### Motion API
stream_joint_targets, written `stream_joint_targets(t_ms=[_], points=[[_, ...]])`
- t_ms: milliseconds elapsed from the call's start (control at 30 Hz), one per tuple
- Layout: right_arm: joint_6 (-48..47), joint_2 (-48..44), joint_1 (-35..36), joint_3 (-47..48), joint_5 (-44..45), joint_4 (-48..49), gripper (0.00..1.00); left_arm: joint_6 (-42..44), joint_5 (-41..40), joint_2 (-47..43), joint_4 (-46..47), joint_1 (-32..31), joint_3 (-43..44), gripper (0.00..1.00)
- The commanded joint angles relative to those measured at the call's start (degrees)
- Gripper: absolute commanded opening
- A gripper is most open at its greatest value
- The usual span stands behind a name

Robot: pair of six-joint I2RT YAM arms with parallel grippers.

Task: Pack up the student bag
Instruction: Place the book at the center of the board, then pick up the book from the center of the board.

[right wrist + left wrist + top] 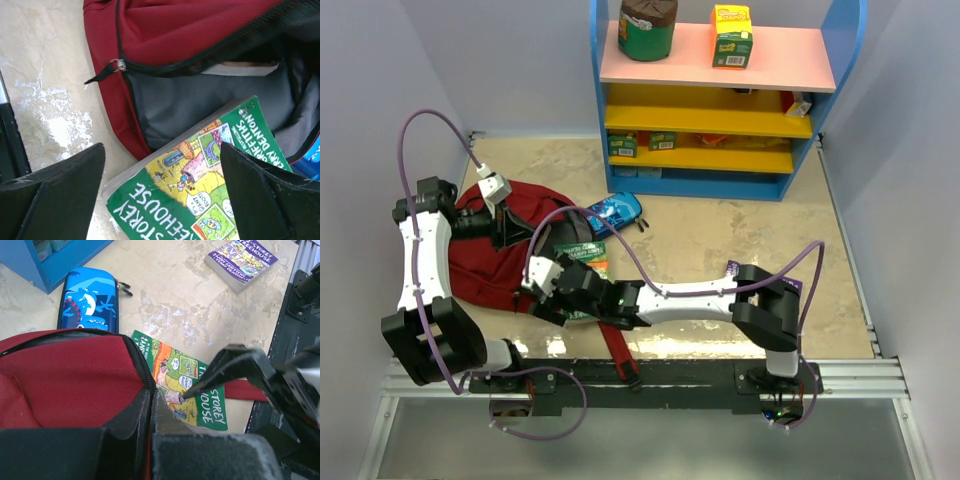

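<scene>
The student bag (515,265) lies at the left, dark red, its main zip open and the grey lining (200,110) showing. My left gripper (505,232) is shut on the bag's zipper edge (145,367) and holds the opening up; its fingers (137,415) are pressed together on the fabric. A green "Storey Treehouse" book (190,195) lies at the mouth of the bag (175,30), its far end inside the opening. My right gripper (162,190) stands open, one finger above the book's cover and the other beside the book, not touching it. The book (192,385) also shows in the left wrist view.
A blue dinosaur pencil case (616,212) lies on the floor just beyond the bag, in front of a blue shelf unit (720,110) holding boxes and a jar. A purple book (242,260) lies further right. A red strap (618,355) trails toward the base rail.
</scene>
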Motion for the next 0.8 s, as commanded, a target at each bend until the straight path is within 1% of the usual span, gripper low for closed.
stream_joint_targets(t_ms=[0,33,67,100,133,167,200,233,300,333,500,533,633,700,733,767], points=[[13.99,-5.92,-5.43,0.24,-5.42,-2.38,0.99,2.02,3.70,-0.44,-1.02,0.21,1.96,0.00],[16.49,-6.72,-6.84,0.41,-6.73,-4.64,0.99,2.02,3.79,-0.44,-1.02,0.30,1.97,0.00],[19.04,-7.69,-8.42,-0.11,-9.96,-4.92,0.99,2.02,3.79,-0.44,-1.02,0.21,2.05,0.00],[23.42,-9.44,-11.66,-1.42,-11.39,-4.58,0.98,2.02,3.79,-0.52,-1.02,0.21,1.97,0.00],[25.72,-13.54,-13.35,-6.83,-12.18,0.12,0.98,2.11,3.79,-0.61,-1.02,0.30,1.88,0.00],[28.01,-16.02,-15.19,-10.19,-14.37,3.30,0.99,2.20,3.79,-0.61,-1.02,0.21,1.70,0.00],[33.08,-17.87,-19.12,-13.35,-15.26,6.21,0.99,2.20,3.88,-0.79,-1.02,0.21,1.53,0.00],[35.13,-19.46,-21.34,-18.61,-18.92,11.46,0.99,2.29,3.96,-0.79,-1.02,0.30,1.44,0.00],[39.34,-18.95,-25.38,-21.64,-22.54,13.70,0.99,2.37,3.96,-0.70,-1.11,0.21,1.26,0.00],[40.06,-17.47,-26.10,-23.39,-23.26,15.62,0.99,2.38,4.05,-0.61,-1.02,0.21,1.26,0.00],[44.28,-12.01,-29.08,-25.69,-26.51,18.62,0.99,2.73,3.88,-0.52,-1.02,0.21,1.61,0.00],[45.16,-11.39,-29.44,-27.26,-28.95,21.76,0.99,2.90,3.70,-0.44,-1.02,0.21,1.70,0.00],[47.89,-9.28,-29.97,-30.69,-32.13,27.56,0.99,2.82,3.52,-0.44,-1.02,0.21,1.97,0.00],[50.51,-7.62,-29.97,-33.23,-33.45,30.57,0.99,2.90,3.52,-0.44,-1.02,0.21,1.88,0.00],[51.31,-7.17,-29.97,-34.21,-34.33,34.50,0.99,2.82,3.52,-0.35,-1.02,0.21,1.96,0.00],[51.93,-6.73,-29.97,-34.82,-34.77,35.93,0.99,2.82,3.61,-0.35,-1.02,0.21,1.97,0.00]])
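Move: The green treehouse book lies some 6 cm ahead of the open right hand, 5 cm to its right and 13 cm below. The red bag's middle is about 15 cm ahead and 10 cm left, the blue pencil case roughly 25 cm ahead and 13 cm right, both some 11 cm lower. From the left hand, still shut at the bag's rim, the book lies about 1 cm back, 12 cm right and 21 cm below. The open right hand sweeps 15 cm right and forward past the book, then sinks 13 cm, tipping down. ##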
